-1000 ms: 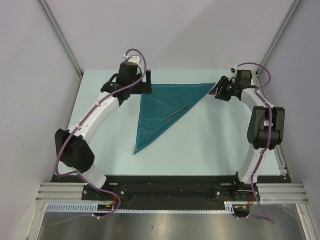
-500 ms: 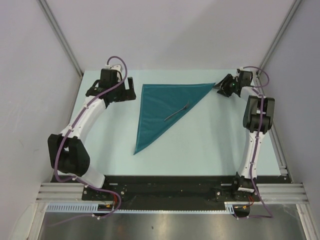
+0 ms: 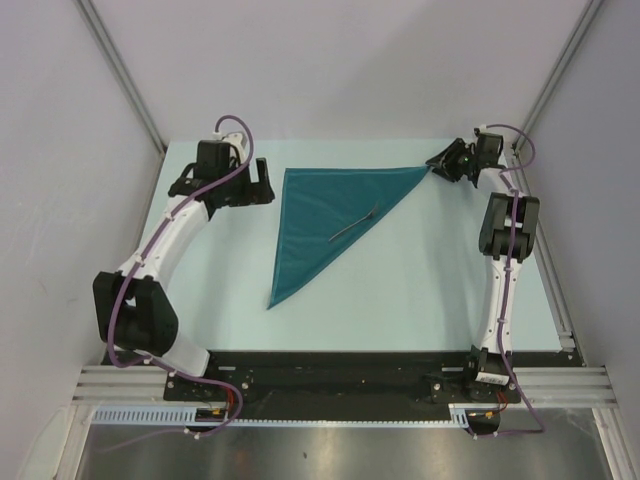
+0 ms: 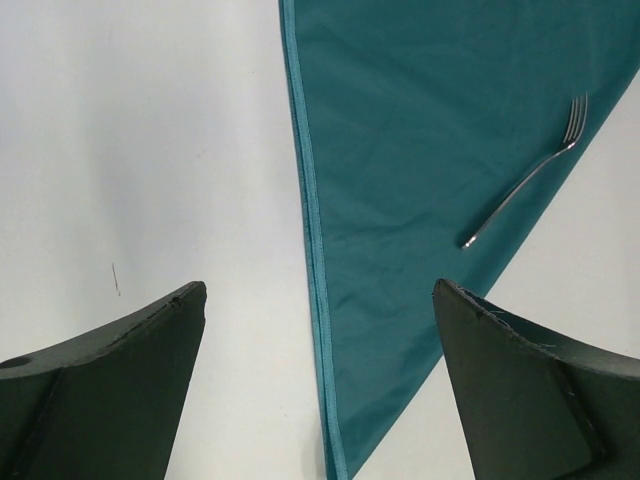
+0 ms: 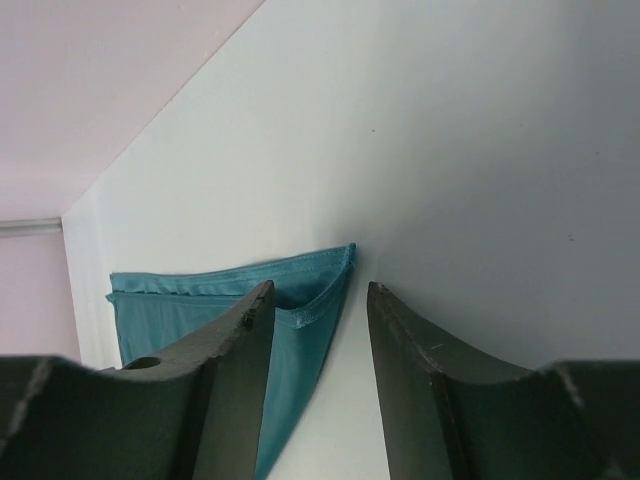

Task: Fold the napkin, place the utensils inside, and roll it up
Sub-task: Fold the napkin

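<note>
The dark teal napkin (image 3: pixel 320 215) lies flat, folded into a triangle with its long point toward the near edge. A silver fork (image 3: pixel 355 225) rests on it near the diagonal edge. My left gripper (image 3: pixel 260 182) hovers open just left of the napkin's far left corner. In the left wrist view its jaws (image 4: pixel 320 288) stand wide over the napkin's (image 4: pixel 420 150) hemmed edge, with the fork (image 4: pixel 525 180) beyond. My right gripper (image 3: pixel 437 165) is at the far right corner. In the right wrist view it (image 5: pixel 320 287) is open, straddling the corner of the napkin (image 5: pixel 300 330).
The pale table (image 3: pixel 430 280) is bounded by an aluminium frame rail (image 3: pixel 560 310) on the right and grey walls at the back and sides. Both arm bases sit on the black bar (image 3: pixel 330 375) at the near edge.
My left gripper has drawn back to the left, off the napkin's far left corner. My right gripper has come down at the far right corner and its jaws have narrowed a little.
</note>
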Tool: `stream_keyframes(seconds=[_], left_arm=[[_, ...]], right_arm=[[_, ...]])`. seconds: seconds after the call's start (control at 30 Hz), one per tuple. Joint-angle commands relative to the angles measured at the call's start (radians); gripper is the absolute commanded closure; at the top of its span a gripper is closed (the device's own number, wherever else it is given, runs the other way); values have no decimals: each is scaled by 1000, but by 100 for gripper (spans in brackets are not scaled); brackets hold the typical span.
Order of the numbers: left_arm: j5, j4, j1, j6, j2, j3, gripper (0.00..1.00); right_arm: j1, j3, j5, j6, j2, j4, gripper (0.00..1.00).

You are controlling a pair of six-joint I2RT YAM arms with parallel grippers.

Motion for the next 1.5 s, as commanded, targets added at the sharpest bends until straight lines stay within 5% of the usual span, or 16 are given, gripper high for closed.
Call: stream_keyframes(seconds=[0.0,0.37,0.8,1.13,1.47], left_arm=[[61,27,33,-5,-2,-5,0],[78,24,52,-16,10,-9,0],[78,15,61,-17,13,-9,0],[84,5,64,-19,-10,-6,1],[125,5,64,-31,-53,-3,1]], right_arm=[[15,-25,-15,-3,22,-28,53],[36,-11,18,29,43,-27,61],[56,-108,-11,131,-8,186,100],[78,-480,-100,262,-281,691,100],[196,-626,-158,147,-490,659,100]])
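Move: The folded napkin's far right corner lies about 3 cm to the left of the half-open right hand and some 2 cm below it, roughly level with it in reach. The fork rests on the napkin about 20 cm nearer the bases and 28 cm to the left of that hand, and the napkin's far left corner is level with it, some 53 cm left. From the left hand, the far right corner is about 24 cm ahead, 57 cm to the right and 17 cm below. The right hand first eases left about 3 cm and sinks a centimetre or so, its fingers straddling the napkin's far right corner, then shuts fully and pinches the doubled cloth there. Keeping that pinch, it draws back towards the bases and further left, then rises steeply to end about 10 cm higher and 10 cm left of its start, the fingers tipping up some 15 degrees and the hand's left side lifting a little. ##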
